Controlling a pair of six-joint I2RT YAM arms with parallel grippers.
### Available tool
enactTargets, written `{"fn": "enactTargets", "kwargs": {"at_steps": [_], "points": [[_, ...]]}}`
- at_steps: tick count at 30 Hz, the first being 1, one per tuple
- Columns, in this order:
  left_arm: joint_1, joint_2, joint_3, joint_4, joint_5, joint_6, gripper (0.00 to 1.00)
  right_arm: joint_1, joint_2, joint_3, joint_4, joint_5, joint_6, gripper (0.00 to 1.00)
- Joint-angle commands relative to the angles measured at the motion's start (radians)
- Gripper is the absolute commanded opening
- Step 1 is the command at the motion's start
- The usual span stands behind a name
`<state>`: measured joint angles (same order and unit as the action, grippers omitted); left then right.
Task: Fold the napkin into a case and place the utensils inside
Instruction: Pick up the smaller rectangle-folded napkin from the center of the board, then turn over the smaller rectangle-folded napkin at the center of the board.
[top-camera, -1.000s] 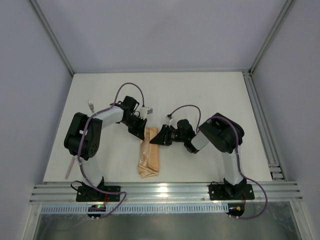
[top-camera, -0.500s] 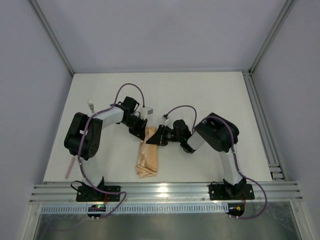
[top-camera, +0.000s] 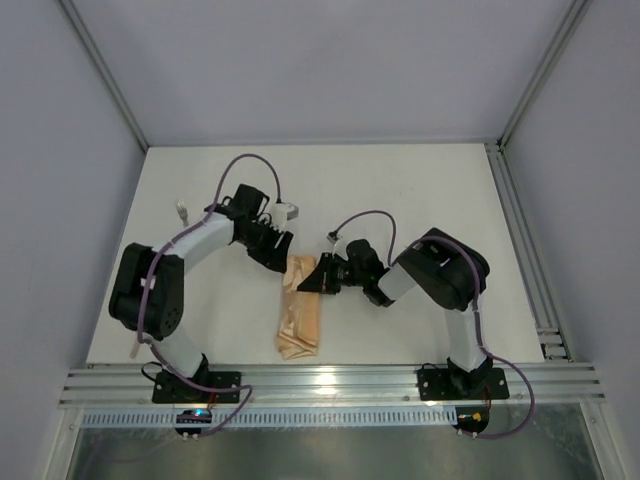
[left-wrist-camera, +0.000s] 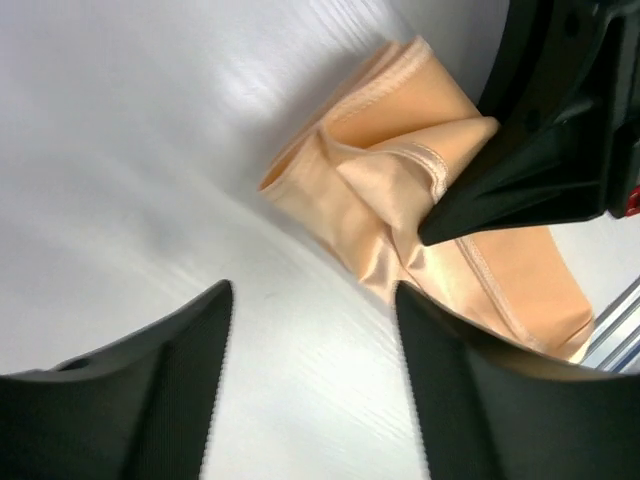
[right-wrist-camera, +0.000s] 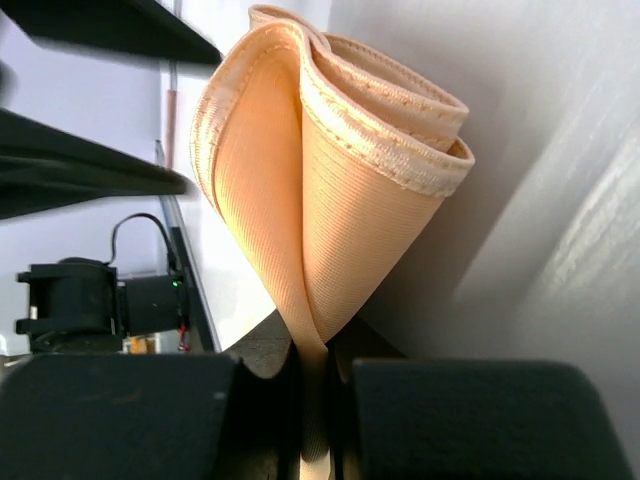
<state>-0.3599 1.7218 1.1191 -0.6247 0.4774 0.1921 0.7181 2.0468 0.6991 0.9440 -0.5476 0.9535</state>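
The peach-orange napkin (top-camera: 300, 306) lies folded into a narrow strip between the two arms. My right gripper (top-camera: 314, 277) is shut on its upper right edge, and in the right wrist view the cloth (right-wrist-camera: 300, 170) is pinched between the jaws (right-wrist-camera: 320, 400) and bulges open like a pouch. My left gripper (top-camera: 274, 250) hangs open and empty just up-left of the strip's far end. In its wrist view there is bare table between its fingers (left-wrist-camera: 315, 330), with the napkin (left-wrist-camera: 390, 200) beyond. A pale pink utensil (top-camera: 135, 347) lies at the table's left edge, partly hidden by the left arm.
A small whitish object (top-camera: 183, 211) lies near the far left of the table. Metal rails (top-camera: 330, 385) run along the near edge, and another rail (top-camera: 520, 250) runs down the right side. White walls enclose the table.
My left gripper has opened, let go of the napkin's far end and drawn back up-left. My right gripper has closed on the napkin's upper right edge.
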Motion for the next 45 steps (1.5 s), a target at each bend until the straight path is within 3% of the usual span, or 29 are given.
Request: {"fn": "enactTargets", "kwargs": {"at_steps": [1,3,4,7,16,27,35,45], "points": [[0.054,-0.174,-0.007,-0.024,-0.106,0.044,0.74,0.001,-0.097,-0.009,-0.129,0.021,-0.110,0.03],[0.071,-0.230,-0.016,-0.036,-0.131,0.053,0.81,-0.009,-0.135,-0.013,-0.183,0.018,-0.133,0.03],[0.082,-0.285,-0.027,-0.052,-0.135,0.056,0.90,-0.016,-0.148,-0.016,-0.203,0.012,-0.145,0.03],[0.130,-0.391,-0.062,-0.081,-0.138,0.067,0.94,-0.051,-0.188,-0.013,-0.289,-0.020,-0.188,0.03],[0.291,-0.593,-0.116,-0.168,-0.154,0.142,0.96,-0.130,-0.318,0.065,-0.723,-0.028,-0.435,0.03],[0.315,-0.656,-0.136,-0.173,-0.157,0.141,0.97,-0.213,-0.390,0.195,-1.224,0.009,-0.717,0.03],[0.320,-0.663,-0.136,-0.170,-0.163,0.145,0.97,-0.220,-0.461,0.322,-1.551,0.376,-0.860,0.03],[0.328,-0.662,-0.133,-0.150,-0.166,0.148,0.97,-0.218,-0.502,0.395,-1.784,0.820,-0.947,0.03]]}}
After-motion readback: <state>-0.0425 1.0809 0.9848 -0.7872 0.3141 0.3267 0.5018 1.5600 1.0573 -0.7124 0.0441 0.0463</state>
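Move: The right gripper already pinches the folded napkin, whose middle lies about 5 cm nearer the base and 2 cm to its left; clear board waits some 23 cm to its right, 2 cm farther out. The left gripper is about 5 cm ahead and 7 cm left of it, slightly higher. From the left gripper, the napkin's middle lies roughly 10 cm back, 5 cm right and 4 cm below, and the upper utensil some 8 cm ahead and 22 cm left. Keep the right fingers shut on the napkin and carry it about 23 cm to the right, staying low and lifting only towards the end, while rolling the fingers from pointing left to straight down. Meanwhile open the left gripper wide and bring it up and left, some 12 cm each way, clear of the napkin, tilting its fingers forward. ##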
